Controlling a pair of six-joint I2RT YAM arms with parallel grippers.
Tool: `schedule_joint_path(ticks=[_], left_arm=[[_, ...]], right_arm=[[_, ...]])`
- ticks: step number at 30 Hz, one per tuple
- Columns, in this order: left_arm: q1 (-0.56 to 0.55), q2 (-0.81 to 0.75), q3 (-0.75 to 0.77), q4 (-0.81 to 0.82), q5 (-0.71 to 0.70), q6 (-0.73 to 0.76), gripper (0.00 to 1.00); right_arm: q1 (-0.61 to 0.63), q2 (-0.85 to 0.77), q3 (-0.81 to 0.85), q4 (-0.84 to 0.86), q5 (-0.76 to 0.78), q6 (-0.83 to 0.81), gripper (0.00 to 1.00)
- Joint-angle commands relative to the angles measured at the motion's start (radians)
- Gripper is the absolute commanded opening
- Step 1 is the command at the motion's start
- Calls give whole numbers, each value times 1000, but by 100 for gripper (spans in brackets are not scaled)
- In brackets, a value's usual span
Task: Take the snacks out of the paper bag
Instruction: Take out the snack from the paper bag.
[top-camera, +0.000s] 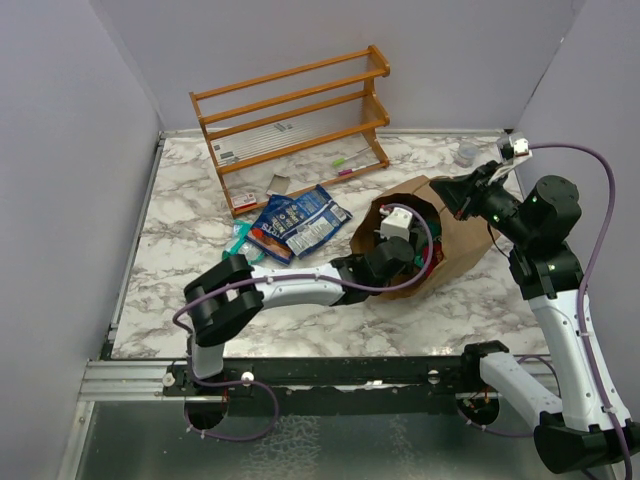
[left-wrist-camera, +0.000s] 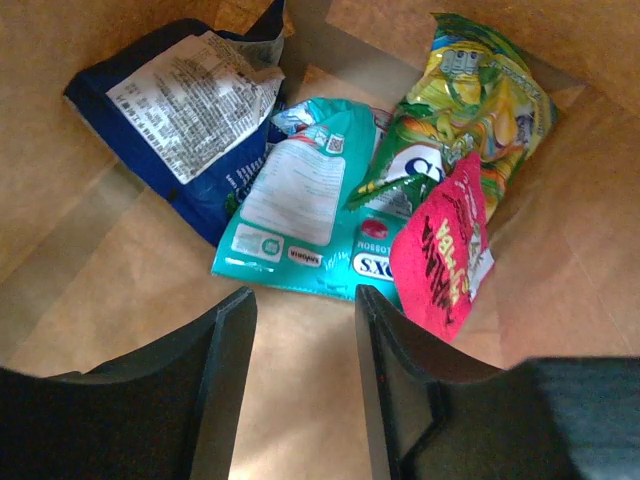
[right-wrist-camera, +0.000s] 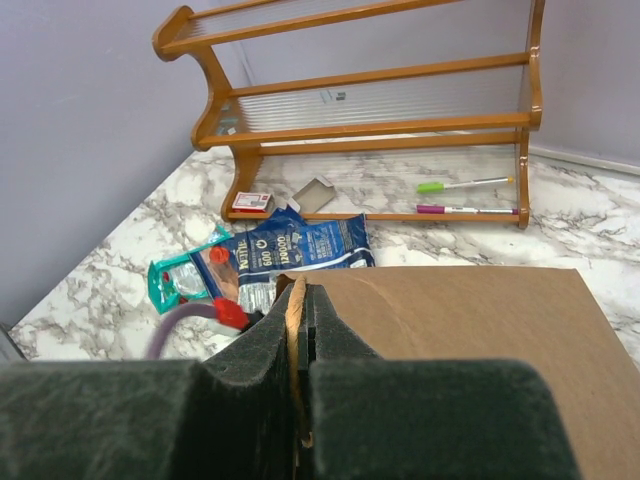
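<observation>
The brown paper bag (top-camera: 455, 235) lies on its side right of centre, mouth to the left. My left arm reaches into that mouth. Inside, my left gripper (left-wrist-camera: 300, 325) is open over bare paper, nothing between its fingers (left-wrist-camera: 228, 340). Just beyond them lie several snacks: a teal packet (left-wrist-camera: 305, 200), a dark blue one (left-wrist-camera: 185, 110), a green-yellow one (left-wrist-camera: 470, 95) and a pink one (left-wrist-camera: 440, 245). My right gripper (right-wrist-camera: 302, 300) is shut on the bag's upper edge (right-wrist-camera: 296, 300) and holds it up. More snacks lie on the table: blue-and-white packets (top-camera: 298, 220) and a teal one (top-camera: 243, 240).
A wooden shelf rack (top-camera: 295, 110) stands at the back, with two pens (right-wrist-camera: 465, 196) on its lowest board. A small red-and-white box (top-camera: 243, 200) and a grey card (top-camera: 278, 184) lie inside it. A small cup (top-camera: 468, 152) sits at the back right.
</observation>
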Motion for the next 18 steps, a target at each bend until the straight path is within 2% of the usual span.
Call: schedule_joint_path(ticks=[1,12,18], left_arm=[[26,79,86,4,-22,0,49],[80,189,135,59,-97,-19,64],[97,246,210,43,-92,-41,84]], right_arm=[[2,-12,3,31,-18,8,2],[2,-15,0,28,-12,2,2],[2,-11,-3,32,-17,4,2]])
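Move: The navy snack packet lies deep in the bag, some 13 cm ahead of the left hand, 4 cm right and 9 cm lower. About as low, the teal packet lies 9 cm ahead and 8 cm right of that hand, the pink packet 1 cm ahead and 10 cm right, and the green-yellow one 6 cm ahead and 15 cm right. From the right hand the navy packet is roughly 12 cm ahead, 5 cm left and 28 cm down. Towards the navy packet and the teal one beside it, the left hand reaches about 6 cm forward and 4 cm down into the bag, sinking at first and levelling off at the end. It swings slightly counter-clockwise, bringing the navy packet nearer to straight ahead, while its half-open fingers spread wide. The right hand stays still, keeping its pinch on the bag's rim. ##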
